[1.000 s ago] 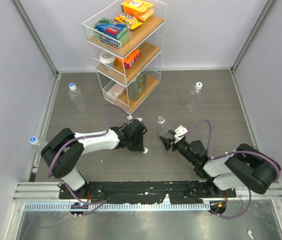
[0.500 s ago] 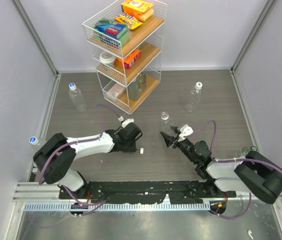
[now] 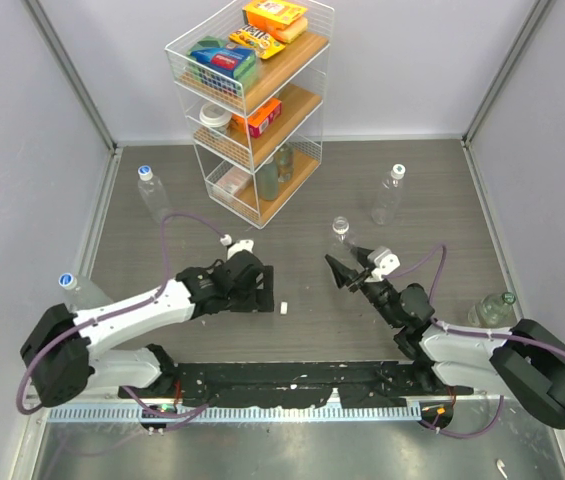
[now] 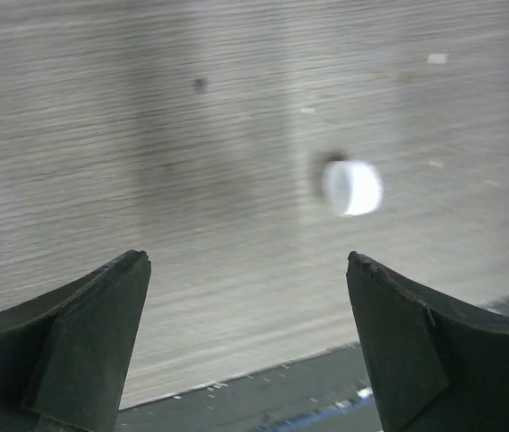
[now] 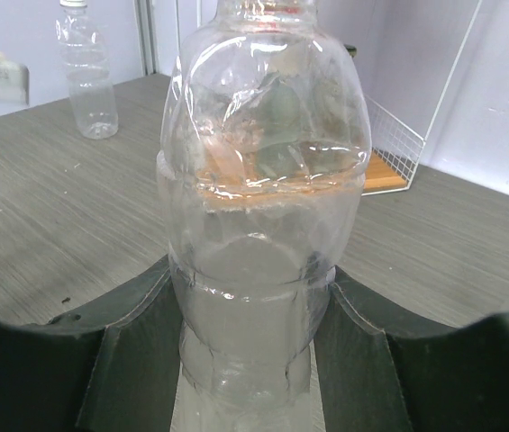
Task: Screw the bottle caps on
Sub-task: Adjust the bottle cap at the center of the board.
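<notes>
A clear ribbed bottle (image 3: 341,232) with no cap stands upright between the fingers of my right gripper (image 3: 346,266), which is shut on its lower body. It fills the right wrist view (image 5: 263,207), with the gripper (image 5: 249,297) clamped on both sides. A small white cap (image 3: 285,307) lies on the table just right of my left gripper (image 3: 263,291). In the left wrist view the cap (image 4: 351,187) lies ahead and to the right of the gripper (image 4: 245,261), which is open and empty.
A white wire rack (image 3: 257,100) with boxes stands at the back. Capped bottles stand at the back left (image 3: 154,195), far left (image 3: 74,288) and back right (image 3: 387,195). Another bottle (image 3: 490,308) lies at the right. The black base rail (image 3: 292,378) runs along the near edge.
My left gripper has drawn back to the left, away from the white cap, which stays on the table. My right gripper has carried the open bottle a little farther back and to the right.
</notes>
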Robot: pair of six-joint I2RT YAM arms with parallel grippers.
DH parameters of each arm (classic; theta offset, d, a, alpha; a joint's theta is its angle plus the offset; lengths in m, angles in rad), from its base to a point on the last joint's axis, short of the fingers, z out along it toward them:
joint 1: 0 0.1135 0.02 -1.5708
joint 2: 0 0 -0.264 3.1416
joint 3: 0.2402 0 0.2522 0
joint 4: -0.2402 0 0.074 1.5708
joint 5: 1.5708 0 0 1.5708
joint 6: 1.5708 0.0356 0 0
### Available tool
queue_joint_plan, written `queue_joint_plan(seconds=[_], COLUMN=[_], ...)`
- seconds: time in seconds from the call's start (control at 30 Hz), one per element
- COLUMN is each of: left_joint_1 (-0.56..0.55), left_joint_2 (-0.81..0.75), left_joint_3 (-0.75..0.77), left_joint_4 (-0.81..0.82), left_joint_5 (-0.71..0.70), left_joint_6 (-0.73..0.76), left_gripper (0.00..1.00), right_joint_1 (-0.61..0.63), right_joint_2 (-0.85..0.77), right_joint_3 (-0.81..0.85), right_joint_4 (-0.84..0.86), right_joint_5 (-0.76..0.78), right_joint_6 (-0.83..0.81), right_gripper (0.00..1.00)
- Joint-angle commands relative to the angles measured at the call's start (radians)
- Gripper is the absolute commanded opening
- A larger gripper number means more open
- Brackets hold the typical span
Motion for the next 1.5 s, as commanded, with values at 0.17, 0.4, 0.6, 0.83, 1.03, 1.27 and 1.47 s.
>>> queue_joint_plan(seconds=[0.17, 0.4, 0.6, 0.83, 1.03, 1.27, 1.47], left_joint_1=[-0.106, -0.166, -0.17, -0.172, -0.172, -0.172, -0.17], left_joint_2=[0.099, 0.249, 0.3, 0.363, 0.412, 0.45, 0.437], left_joint_3=[0.145, 0.241, 0.225, 0.249, 0.28, 0.317, 0.315], left_joint_4=[0.003, -0.043, 0.006, 0.051, 0.052, 0.009, 0.003], left_joint_5=[0.059, -0.021, -0.007, -0.006, -0.033, -0.078, -0.099], left_joint_6=[0.029, -0.005, -0.035, -0.051, -0.045, -0.026, -0.022], left_gripper=[0.89, 0.78, 0.72, 0.65, 0.61, 0.48, 0.38], right_joint_1=[0.004, 0.006, 0.006, 0.006, 0.006, 0.004, 0.006], right_joint_2=[-0.048, -0.058, -0.068, -0.068, -0.053, -0.05, -0.035], right_joint_3=[-0.116, -0.111, -0.114, -0.111, -0.105, -0.097, -0.084], right_joint_4=[0.049, 0.036, 0.024, 0.015, 0.015, 0.001, -0.025], right_joint_5=[0.025, 0.025, 0.031, 0.03, 0.023, 0.023, 0.002], right_joint_6=[-0.01, -0.015, -0.018, -0.018, -0.015, -0.007, 0.001], right_gripper=[0.42, 0.42, 0.42, 0.42, 0.42, 0.42, 0.42])
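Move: The white cap stands on its edge on the board, about 8 cm to the left hand's right, 1 cm ahead and 5 cm below it. The bottle in the right hand is some 21 cm to the left hand's right, 9 cm ahead and 12 cm higher; the shelf's bottom tier is roughly 30 cm ahead and 3 cm right, a little lower. From the right hand, the cap lies about 14 cm left, 8 cm back and 16 cm below. The left hand swings about 8 cm to its right in a low hop, lifting some 3.5 cm at first, then sinking in steps to about 3.5 cm below its starting height, drawing back 2 cm and easing forward again over the cap. Its wrist turns slightly clockwise while the wide-open fingers narrow to under half, ending with one tip on either side of the cap and no grip to be seen yet, as the right hand keeps its hold on the bottle. ##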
